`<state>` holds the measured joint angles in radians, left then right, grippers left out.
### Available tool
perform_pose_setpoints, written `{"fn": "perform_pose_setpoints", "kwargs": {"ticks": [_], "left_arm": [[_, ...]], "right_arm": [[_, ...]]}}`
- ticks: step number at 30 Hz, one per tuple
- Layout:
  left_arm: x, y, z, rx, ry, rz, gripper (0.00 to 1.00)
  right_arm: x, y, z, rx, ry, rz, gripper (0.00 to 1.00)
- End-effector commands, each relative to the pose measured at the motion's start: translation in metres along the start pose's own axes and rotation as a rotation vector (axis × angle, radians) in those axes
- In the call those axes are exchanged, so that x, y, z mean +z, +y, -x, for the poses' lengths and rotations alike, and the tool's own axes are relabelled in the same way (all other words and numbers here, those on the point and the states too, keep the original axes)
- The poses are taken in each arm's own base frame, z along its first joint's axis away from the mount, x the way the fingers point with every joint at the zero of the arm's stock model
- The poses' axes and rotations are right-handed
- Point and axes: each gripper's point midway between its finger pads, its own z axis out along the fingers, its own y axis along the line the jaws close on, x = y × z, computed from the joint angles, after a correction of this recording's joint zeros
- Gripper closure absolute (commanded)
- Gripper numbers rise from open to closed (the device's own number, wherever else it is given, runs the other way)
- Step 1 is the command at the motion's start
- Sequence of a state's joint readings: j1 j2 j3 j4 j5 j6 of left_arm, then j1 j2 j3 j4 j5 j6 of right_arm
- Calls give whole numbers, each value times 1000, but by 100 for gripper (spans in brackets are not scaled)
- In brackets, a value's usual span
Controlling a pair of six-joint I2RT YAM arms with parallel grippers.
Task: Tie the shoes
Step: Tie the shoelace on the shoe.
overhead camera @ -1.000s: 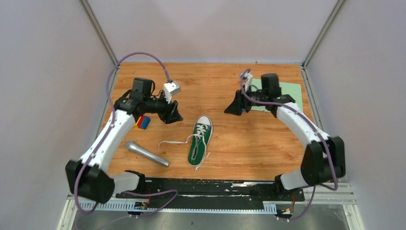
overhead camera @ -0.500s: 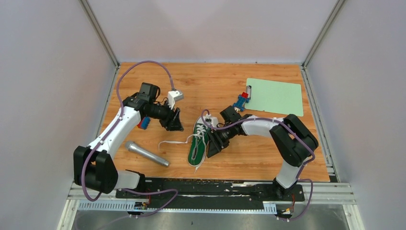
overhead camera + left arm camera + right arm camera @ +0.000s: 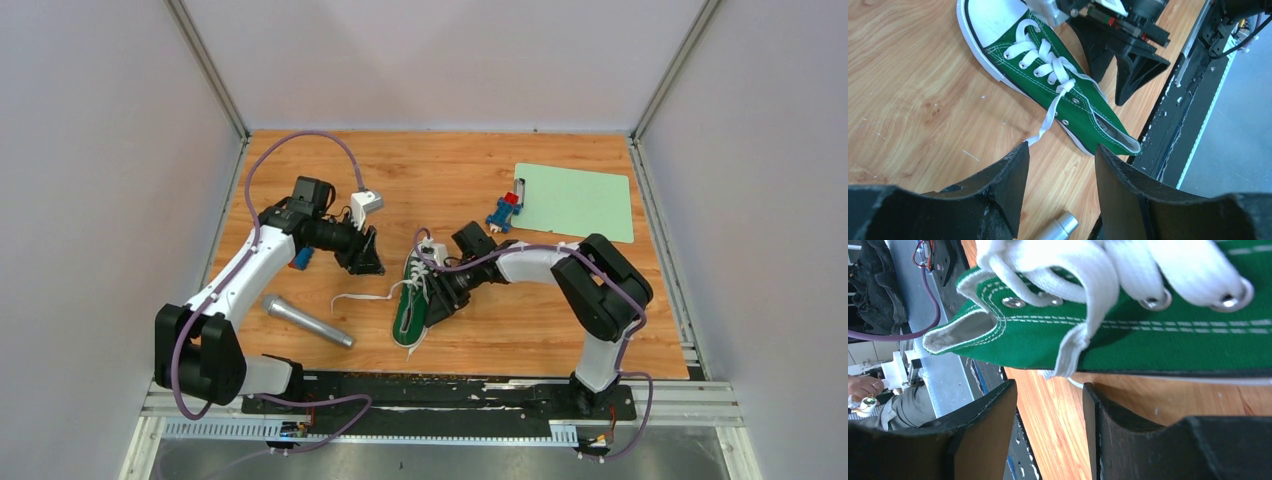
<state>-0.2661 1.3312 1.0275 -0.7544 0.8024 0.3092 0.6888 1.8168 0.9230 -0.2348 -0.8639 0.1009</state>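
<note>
The green shoe (image 3: 417,296) lies on the wooden table, white toe cap pointing away from the arm bases, laces untied. One white lace (image 3: 360,297) trails left across the wood. My left gripper (image 3: 365,258) hovers left of the toe, open and empty; in the left wrist view the shoe (image 3: 1083,112) lies ahead and that lace (image 3: 1049,118) ends at the left fingertip (image 3: 1020,150). My right gripper (image 3: 437,308) sits low against the shoe's right side, open. In the right wrist view the other lace (image 3: 1073,347) hangs down the green canvas (image 3: 1173,342) just above the gap of the right gripper (image 3: 1050,387).
A silver microphone (image 3: 307,321) lies left of the shoe, near the front. A blue and red block (image 3: 300,258) sits under the left arm. A green clipboard (image 3: 575,201) and a small blue-red toy (image 3: 503,210) lie at the back right.
My right arm swung from beside the clipboard down to the shoe's right side, and its jaws narrowed somewhat. The left gripper edged slightly toward the shoe.
</note>
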Motion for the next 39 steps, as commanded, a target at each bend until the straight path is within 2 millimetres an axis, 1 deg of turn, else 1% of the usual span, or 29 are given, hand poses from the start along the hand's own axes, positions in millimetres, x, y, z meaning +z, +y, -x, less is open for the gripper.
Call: {"fn": "perform_pose_setpoints", "kwargs": {"ticks": [1,3,5,7,8,9,10,11,13,17,22,25,28,30,32,34,35,36,38,39], "left_arm": [[-3,1,19,32,-57,16,42],[-2,4,18,28,-54,20,42],[1,5,15,24,-43,15,42],[6,8,8,36,-29,7,42],[9,9,7,55,-25,1,42],[14,11,1,56,-20,-6,42],[19,9,-5,61,-13,-29,41],[24,10,-7,70,-12,-41,40],[35,6,-16,91,14,-73,39],[51,8,-29,135,65,-84,38],[64,10,-33,155,83,-91,39],[71,15,-36,154,102,-81,41],[79,23,-39,140,132,-66,43],[82,26,-39,137,138,-67,46],[85,25,-39,130,144,-86,52],[86,21,-38,121,144,-119,64],[86,19,-38,112,148,-132,73],[85,14,-36,104,143,-156,79],[81,5,-34,68,134,-202,97],[79,2,-34,52,132,-210,99]], "right_arm": [[17,-6,7,-46,-12,-21,49],[23,-10,8,-51,-3,-35,61],[26,-22,9,-43,4,-82,70],[23,-28,8,-36,13,-113,79],[20,-28,8,-40,8,-116,84],[13,-24,10,-54,-6,-115,88],[7,-21,8,-65,-12,-113,91],[1,-18,7,-84,-18,-109,93],[-11,-8,7,-128,-33,-114,97],[-29,5,6,-241,-67,-128,100],[-37,10,10,-284,-80,-139,100],[-42,8,14,-266,-82,-120,100],[-49,11,18,-223,-77,-51,100],[-56,7,24,-194,-90,-39,100],[-64,2,29,-167,-103,-42,100],[-73,-6,30,-121,-104,-53,100],[-78,-11,29,-94,-101,-63,100],[-83,-16,28,-59,-98,-65,100],[-98,-27,27,35,-113,-78,100],[-104,-29,26,65,-122,-76,100]]}}
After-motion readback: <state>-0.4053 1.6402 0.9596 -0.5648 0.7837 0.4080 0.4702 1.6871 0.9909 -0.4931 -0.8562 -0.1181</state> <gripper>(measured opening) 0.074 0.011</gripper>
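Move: The hanging right-hand lace is about 2 cm left of the right fingertips, straight level with them, with the shoe's middle some 5 cm ahead and 3 cm left of that hand. From the left hand, the stretch of left lace beside the shoe is roughly 4 cm right, 1 cm back and 10 cm below; the shoe's middle is 8 cm right, 12 cm down, and the microphone 13 cm left, 5 cm back, 14 cm down. The right hand noses a further 1.5 cm left to the shoe's side as its fingers close and pinch the hanging lace, then, gripping it, draws away from the shoe, some 7 cm to the right, rising about 4 cm and swinging 5 cm forward late on. Meanwhile the left hand, after a brief hover with open fingers, sinks about 10 cm and eases 3.5 cm right towards the shoe, turning some 10 degrees clockwise, and at the end closes on the left lace close to the knot. ##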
